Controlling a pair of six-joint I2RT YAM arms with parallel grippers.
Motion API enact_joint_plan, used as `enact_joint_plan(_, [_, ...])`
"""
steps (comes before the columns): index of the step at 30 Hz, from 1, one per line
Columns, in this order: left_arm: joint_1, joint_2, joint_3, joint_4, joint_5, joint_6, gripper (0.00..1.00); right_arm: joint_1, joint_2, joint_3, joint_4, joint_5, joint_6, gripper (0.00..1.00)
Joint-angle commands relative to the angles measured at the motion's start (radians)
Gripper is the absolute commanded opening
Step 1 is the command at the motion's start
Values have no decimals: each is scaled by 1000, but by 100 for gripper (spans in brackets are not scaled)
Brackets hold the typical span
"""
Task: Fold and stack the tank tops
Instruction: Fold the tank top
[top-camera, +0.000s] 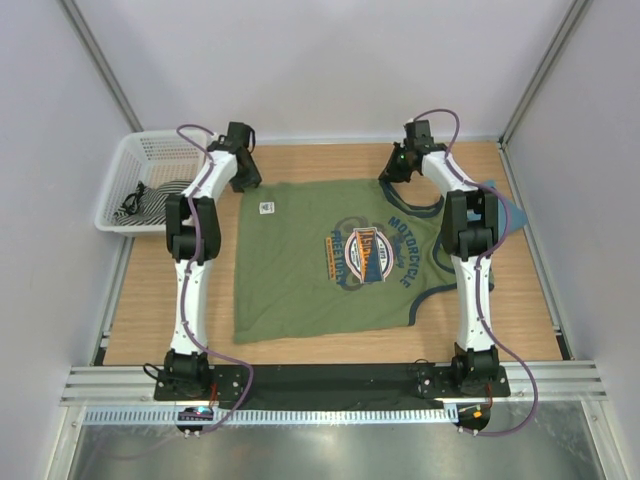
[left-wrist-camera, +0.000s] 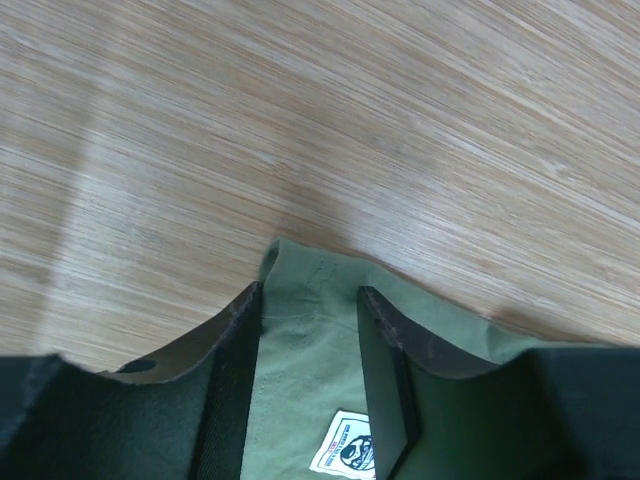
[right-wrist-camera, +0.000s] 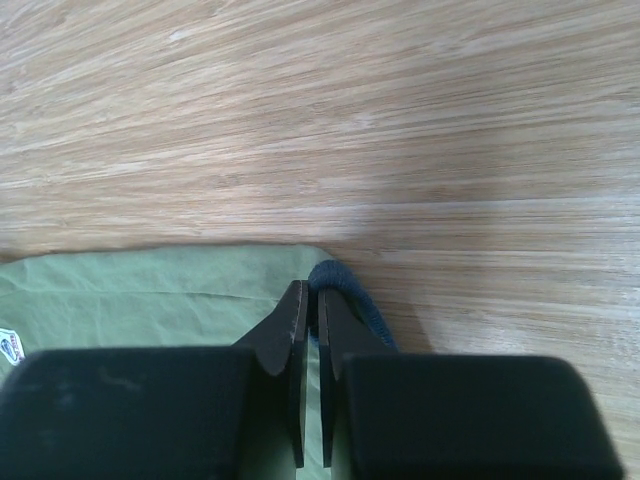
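The olive-green tank top (top-camera: 300, 270) lies spread flat on the wooden table, its round chest graphic (top-camera: 365, 255) facing up. A bit of the teal-blue tank top (top-camera: 508, 215) peeks out from under its right side. My left gripper (top-camera: 243, 180) is at the far left corner of the green top (left-wrist-camera: 310, 340). Its jaws (left-wrist-camera: 310, 292) stand open astride that corner, near the white label (left-wrist-camera: 345, 455). My right gripper (top-camera: 392, 175) is at the far right corner. There its fingers (right-wrist-camera: 313, 290) are shut on the green cloth (right-wrist-camera: 150, 290) at the navy trim (right-wrist-camera: 350, 290).
A white mesh basket (top-camera: 130, 160) sits at the far left of the table with dark striped cloth (top-camera: 150, 200) in it. Bare wood (top-camera: 320, 160) runs between the shirt's far edge and the back wall. Frame posts stand at both back corners.
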Motion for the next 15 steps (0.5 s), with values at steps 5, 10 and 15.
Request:
enact_joint_plan(5, [-6, -37, -21, -6, 11, 6, 31, 5, -24, 47, 14, 2, -10, 1])
enact_joint_plan(10, [-4, -46, -13, -12, -17, 10, 0, 4, -30, 43, 12, 4, -11, 1])
enact_joint_plan(15, [1, -79, 16, -29, -76, 35, 0, 4, -46, 46, 19, 7, -14, 1])
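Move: The green tank top's far-left corner lies right between the left hand's open fingertips, barely a centimetre below. From that hand, the small white patch sits about 6 cm back and 4 cm right, and the white basket's middle is some 25 cm left, level with it. The right hand already pinches the dark-trimmed far edge at its fingertips; from there the far-left corner is about 33 cm left and 1 cm back, and the round print about 19 cm back and 4 cm left. Pinches the tank top's far-left corner: the left fingers go from about half open to shut on the cloth, the hand staying where it is apart from a drift of about half a centimetre to its left at the end, pointing steeply down and forward throughout. The right hand stays still and keeps its pinch on the dark-trimmed edge. ##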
